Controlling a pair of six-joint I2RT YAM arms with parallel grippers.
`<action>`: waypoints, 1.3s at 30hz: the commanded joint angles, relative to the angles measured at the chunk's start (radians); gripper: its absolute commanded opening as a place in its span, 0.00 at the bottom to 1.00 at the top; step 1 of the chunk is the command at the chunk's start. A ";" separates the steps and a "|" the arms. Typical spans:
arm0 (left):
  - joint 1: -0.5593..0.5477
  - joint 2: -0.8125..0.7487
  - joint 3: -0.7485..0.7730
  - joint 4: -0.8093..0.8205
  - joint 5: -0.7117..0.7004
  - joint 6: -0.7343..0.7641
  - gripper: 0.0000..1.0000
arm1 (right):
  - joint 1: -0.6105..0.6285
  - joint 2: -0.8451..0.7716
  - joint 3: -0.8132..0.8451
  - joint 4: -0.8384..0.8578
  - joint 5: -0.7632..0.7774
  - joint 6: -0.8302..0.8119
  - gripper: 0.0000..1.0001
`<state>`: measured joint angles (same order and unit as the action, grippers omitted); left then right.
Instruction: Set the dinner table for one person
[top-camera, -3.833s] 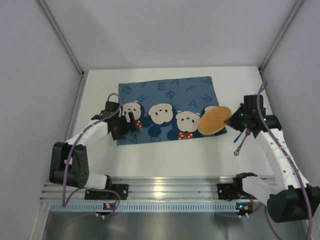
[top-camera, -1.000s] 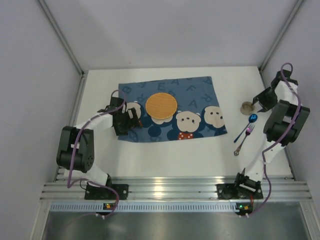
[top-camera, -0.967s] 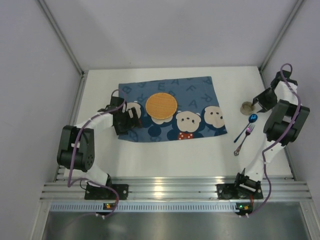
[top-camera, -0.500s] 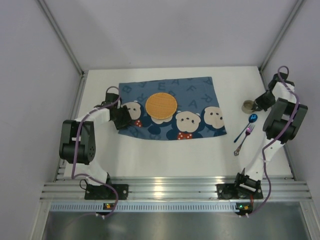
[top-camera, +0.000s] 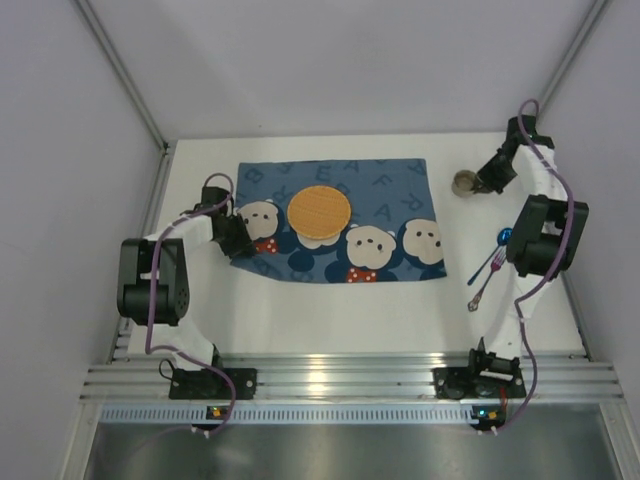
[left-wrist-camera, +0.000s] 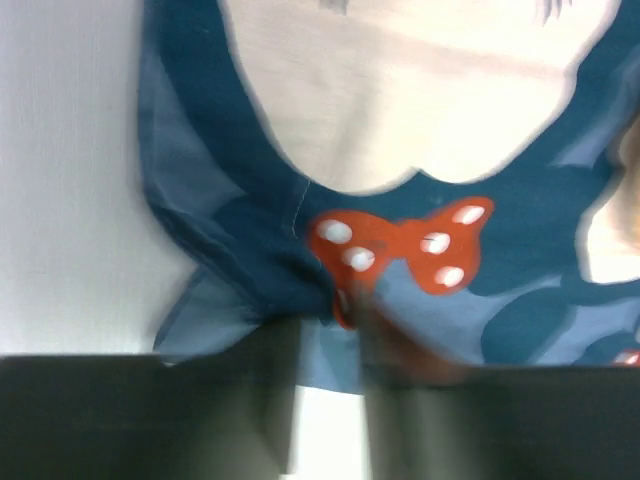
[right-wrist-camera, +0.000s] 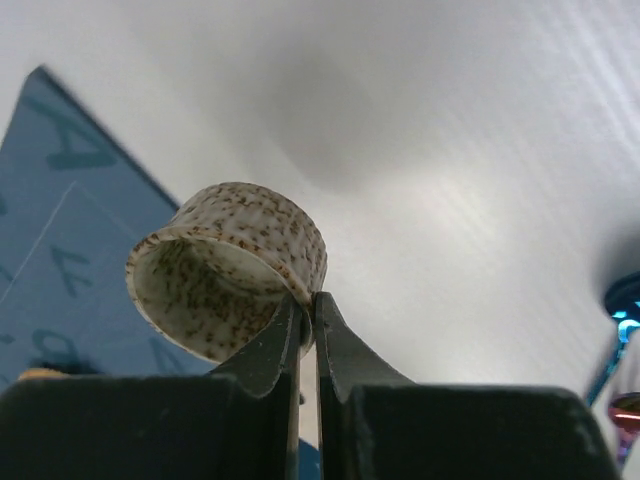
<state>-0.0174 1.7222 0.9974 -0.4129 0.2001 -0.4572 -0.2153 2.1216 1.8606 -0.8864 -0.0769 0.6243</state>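
Observation:
The white dinner table (top-camera: 350, 310) carries a blue bear-patterned placemat (top-camera: 380, 190) with a round orange plate (top-camera: 319, 211) on it. My left gripper (top-camera: 232, 238) is at the mat's near left edge, partly open and letting go of a bunched fold of the cloth (left-wrist-camera: 300, 290), as the left wrist view shows. My right gripper (top-camera: 484, 178) is shut on the rim of a small speckled cup (top-camera: 465, 183) beside the mat's far right corner. In the right wrist view the fingers (right-wrist-camera: 307, 305) pinch the wall of the cup (right-wrist-camera: 225, 265), which is tilted above the table.
A blue spoon (top-camera: 503, 240) and a purple fork (top-camera: 484, 283) lie side by side on the table right of the mat. Grey enclosure walls stand at the left, far and right sides. The arm bases and rail run along the near edge.
My right gripper has carried the cup away and leftward, from beside the spoon to the mat's far right corner. My left gripper has shifted slightly left, dragging the mat and plate with it.

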 joint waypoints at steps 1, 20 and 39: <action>0.010 0.007 0.018 -0.070 -0.059 0.040 0.42 | 0.098 -0.063 0.092 -0.002 -0.070 0.054 0.00; 0.011 -0.288 0.034 -0.283 -0.042 0.023 0.98 | 0.344 0.210 0.298 0.047 -0.034 0.172 0.00; 0.010 -0.332 -0.013 -0.265 0.010 0.025 0.98 | 0.315 0.157 0.373 -0.083 -0.014 0.043 0.39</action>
<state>-0.0135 1.4239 0.9829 -0.6769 0.1879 -0.4351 0.1177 2.3623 2.2032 -0.9161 -0.0917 0.7155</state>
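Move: The right hand already holds the speckled cup by its right rim. Its spot, in the placemat's far right corner, is about 20 cm left, 4 cm ahead and 8 cm below; the woven plate is some 40 cm left and 4 cm back, the spoon 15 cm back and 5 cm right, the fork 21 cm back and 4 cm right. The left hand is at the placemat's near-left corner, which lies about 3 cm left and 2 cm back of it; the woven plate is 20 cm right and 9 cm ahead. Its fingers still on the cup's rim, the right hand carries it left some 18 cm and about 6 cm forward, arching up 5 cm and then coming down 8 cm onto the placemat's far right corner while turning slightly counter-clockwise. There it opens, lets go and starts to rise. The left hand opens wide, releases the placemat and draws up about 7 cm and back about 5 cm. ##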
